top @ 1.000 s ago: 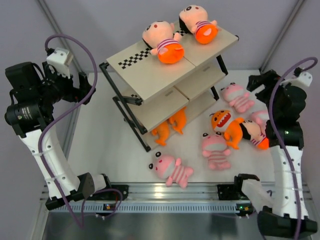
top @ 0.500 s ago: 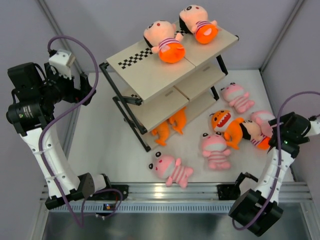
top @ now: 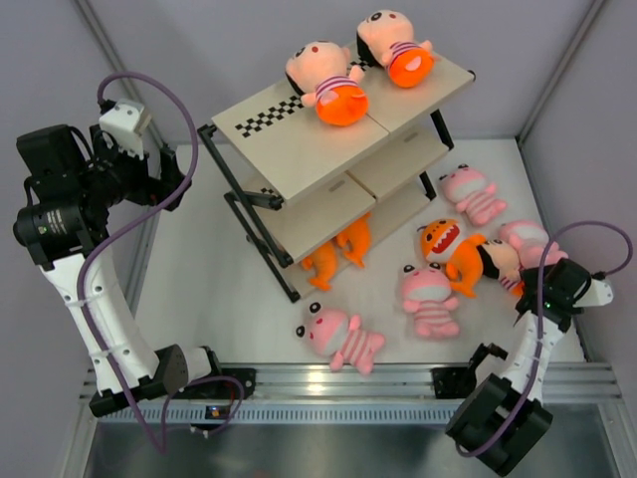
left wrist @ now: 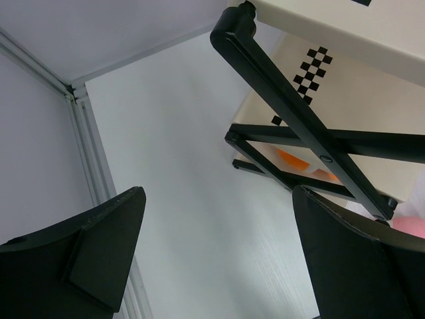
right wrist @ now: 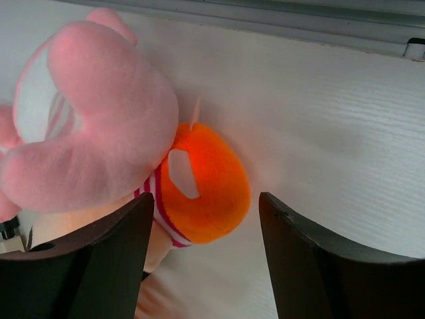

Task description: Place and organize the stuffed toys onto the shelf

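Observation:
The shelf (top: 328,139) stands at the back centre with two dolls (top: 323,82) (top: 393,45) lying on its top board. Two orange creatures (top: 338,249) lie on its lowest board. On the table to the right lie an orange toothy creature (top: 448,249), several pink striped animals (top: 430,297) and a doll (top: 503,264). My right gripper (right wrist: 206,259) is low over that doll, open, with its fingers either side of the doll's orange bottom (right wrist: 209,183). A pink animal (right wrist: 99,119) lies against the doll. My left gripper (left wrist: 219,259) hangs open and empty left of the shelf.
The shelf's black crossed frame (left wrist: 299,126) is close in front of the left gripper. Another pink animal (top: 341,337) lies near the front rail (top: 338,383). Grey walls close in on both sides, and the right wall is close to the right arm (top: 528,339).
My right arm has swung from beside the shelf down to the toys at the right edge, and its jaws have narrowed around the doll's orange bottom. The left arm has barely moved.

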Robot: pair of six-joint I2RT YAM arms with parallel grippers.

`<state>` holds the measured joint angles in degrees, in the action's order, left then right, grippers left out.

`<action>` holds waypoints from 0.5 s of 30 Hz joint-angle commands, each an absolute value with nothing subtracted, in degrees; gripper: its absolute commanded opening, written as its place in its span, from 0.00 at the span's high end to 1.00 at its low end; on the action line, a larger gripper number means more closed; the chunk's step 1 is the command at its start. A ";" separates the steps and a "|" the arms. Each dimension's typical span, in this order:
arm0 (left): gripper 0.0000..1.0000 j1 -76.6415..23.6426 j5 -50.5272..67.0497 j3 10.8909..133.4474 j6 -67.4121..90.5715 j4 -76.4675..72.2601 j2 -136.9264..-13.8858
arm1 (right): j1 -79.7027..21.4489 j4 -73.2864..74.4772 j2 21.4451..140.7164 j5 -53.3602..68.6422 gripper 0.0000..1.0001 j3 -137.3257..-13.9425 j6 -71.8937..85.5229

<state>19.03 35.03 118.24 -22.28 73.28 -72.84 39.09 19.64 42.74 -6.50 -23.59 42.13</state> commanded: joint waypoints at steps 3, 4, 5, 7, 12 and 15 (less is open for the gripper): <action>0.02 18.90 34.98 117.51 -23.12 70.93 -71.37 | 39.99 8.27 49.82 -2.03 0.31 -22.68 42.28; 0.02 18.90 34.89 117.42 -23.12 70.93 -71.28 | 40.16 6.78 52.36 -1.41 0.31 -22.41 42.10; 0.02 18.90 34.72 117.42 -23.20 70.93 -71.28 | 40.51 2.42 53.77 1.73 0.32 -21.63 41.40; 0.02 18.90 34.63 117.51 -23.29 71.01 -71.19 | 40.78 0.80 58.07 4.29 0.36 -21.80 41.13; 0.02 18.90 34.63 117.60 -23.29 71.01 -71.19 | 40.78 -1.33 59.60 11.25 0.92 -22.15 39.12; 0.02 18.90 34.72 117.60 -23.12 71.02 -71.37 | 40.69 2.00 53.98 14.75 1.00 -24.07 38.41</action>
<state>19.03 34.79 117.58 -22.48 73.28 -72.47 40.29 2.17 58.30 8.71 -22.13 40.12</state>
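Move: The dark-haired doll with the orange bottom lies with its middle about 7 cm ahead of the right hand, 4 cm to its left and 4 cm below; its orange end is nearest. A pink toy leans against it, some 12 cm ahead and 1 cm right of the hand, about 3 cm below; the shark toy is about 11 cm ahead and 17 cm left, 4 cm below. From the left hand the doll is about 69 cm right, level fore and aft, some 40 cm below. Slide the open right gripper forward about 5 cm towards the doll, sinking some 3 cm on the way, so that its orange bottom comes between the fingers. Close almost fully to pinch the plush there, turning the hand about 10 degrees counter-clockwise, then ease up about a centimetre, still holding. ##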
